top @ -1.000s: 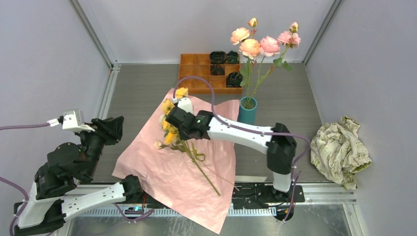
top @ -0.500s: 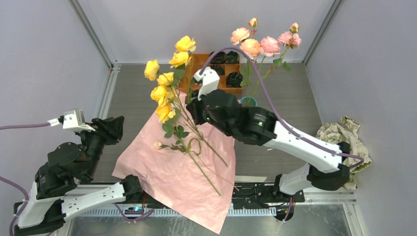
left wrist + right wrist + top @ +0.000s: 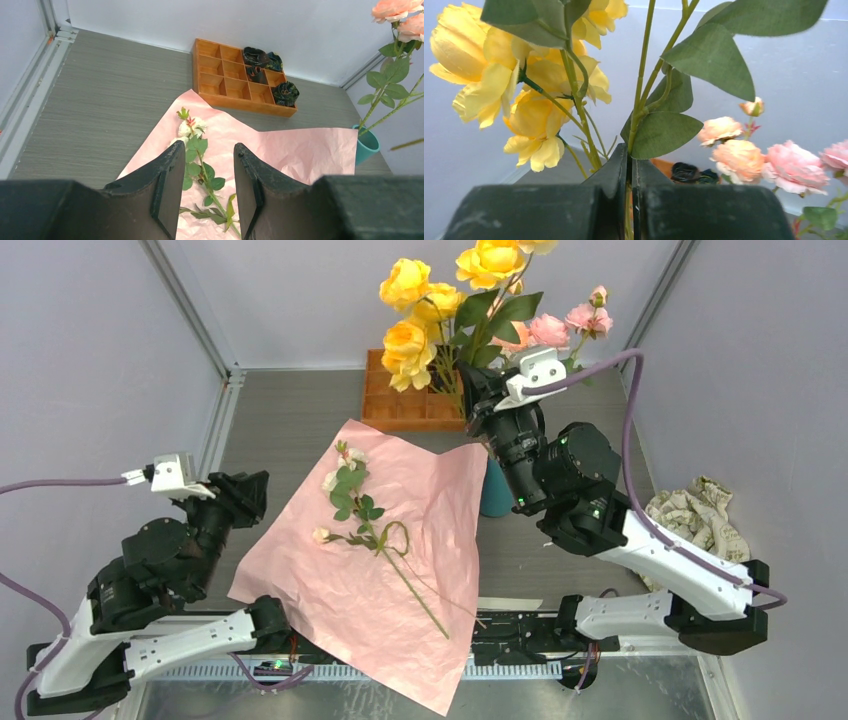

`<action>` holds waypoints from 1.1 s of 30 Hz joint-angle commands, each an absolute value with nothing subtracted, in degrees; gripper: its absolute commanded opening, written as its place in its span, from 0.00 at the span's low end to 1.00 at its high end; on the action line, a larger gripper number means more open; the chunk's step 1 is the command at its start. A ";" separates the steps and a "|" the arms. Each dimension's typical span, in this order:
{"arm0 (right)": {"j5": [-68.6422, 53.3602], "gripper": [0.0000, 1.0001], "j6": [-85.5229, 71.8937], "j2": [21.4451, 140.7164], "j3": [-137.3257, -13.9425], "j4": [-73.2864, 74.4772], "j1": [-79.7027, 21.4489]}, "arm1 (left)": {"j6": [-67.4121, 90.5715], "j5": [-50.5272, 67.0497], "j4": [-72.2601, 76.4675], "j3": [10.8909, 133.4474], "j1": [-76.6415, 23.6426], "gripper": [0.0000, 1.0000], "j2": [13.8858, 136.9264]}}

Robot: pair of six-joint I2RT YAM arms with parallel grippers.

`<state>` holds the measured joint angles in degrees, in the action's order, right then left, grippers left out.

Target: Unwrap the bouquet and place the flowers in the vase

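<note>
My right gripper [image 3: 470, 388] [image 3: 630, 156] is shut on the green stems of a bunch of yellow flowers [image 3: 425, 305] [image 3: 531, 117], held high over the back of the table. The teal vase [image 3: 492, 498] [image 3: 367, 145] stands below, partly hidden by my right arm, with pink and peach roses [image 3: 570, 322] [image 3: 764, 160] in it. The bouquet's pink paper [image 3: 400, 585] lies open and flat. One cream-headed stem [image 3: 362, 518] [image 3: 200, 160] rests on it. My left gripper [image 3: 245, 495] [image 3: 209, 165] hangs open to the left of the paper, holding nothing.
An orange compartmented tray [image 3: 398, 408] [image 3: 225, 82] with dark rosettes [image 3: 265, 57] sits at the back centre. A crumpled beige patterned cloth [image 3: 695, 540] lies at the right wall. Grey walls close in the table on three sides.
My right gripper has lifted the yellow flowers off the paper and swung them up, back and to the right, over the vase. The left arm has shifted only slightly.
</note>
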<state>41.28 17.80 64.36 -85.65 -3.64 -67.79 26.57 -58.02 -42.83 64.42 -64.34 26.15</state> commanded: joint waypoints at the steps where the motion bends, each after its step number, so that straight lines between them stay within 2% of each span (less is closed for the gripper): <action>1: 40.63 0.01 24.02 63.44 -81.90 -21.01 -61.56 | 25.81 -57.51 -38.18 64.25 -64.24 0.41 28.73; 6: 34.47 0.01 15.23 63.06 -79.08 -22.05 -49.56 | 25.06 -56.97 -36.70 64.29 -64.26 0.41 30.89; 10: 31.79 0.01 10.41 63.28 -76.72 -22.43 -44.59 | 24.49 -56.91 -35.71 64.51 -64.28 0.41 32.31; 29: 32.41 0.01 -4.89 55.95 -57.74 -22.17 -41.68 | 23.94 -56.13 -33.05 64.14 -64.25 0.42 36.40; 31: 32.70 0.06 -6.09 54.80 -55.97 -21.53 -41.73 | 24.35 -55.80 -33.29 64.16 -64.25 0.43 36.94; 33: 32.82 0.15 -6.99 53.63 -53.88 -21.10 -41.74 | 24.97 -55.32 -33.88 64.29 -64.33 0.44 37.78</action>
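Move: The right hand, high up with the yellow roses in its closed fingers, has the vase's middle about 7 cm ahead, 8 cm to its right and some 43 cm below. The wooden organizer lies about 30 cm ahead and 8 cm left of this hand, the white roses roughly 11 cm ahead and 21 cm left, both some 50 cm down. From the left hand the vase is about 13 cm ahead, 40 cm right and 27 cm lower. Right hand carries the pinched yellow roses right and forward over the vase, then lowers them about 12 cm; left hand drifts 5 cm right. ##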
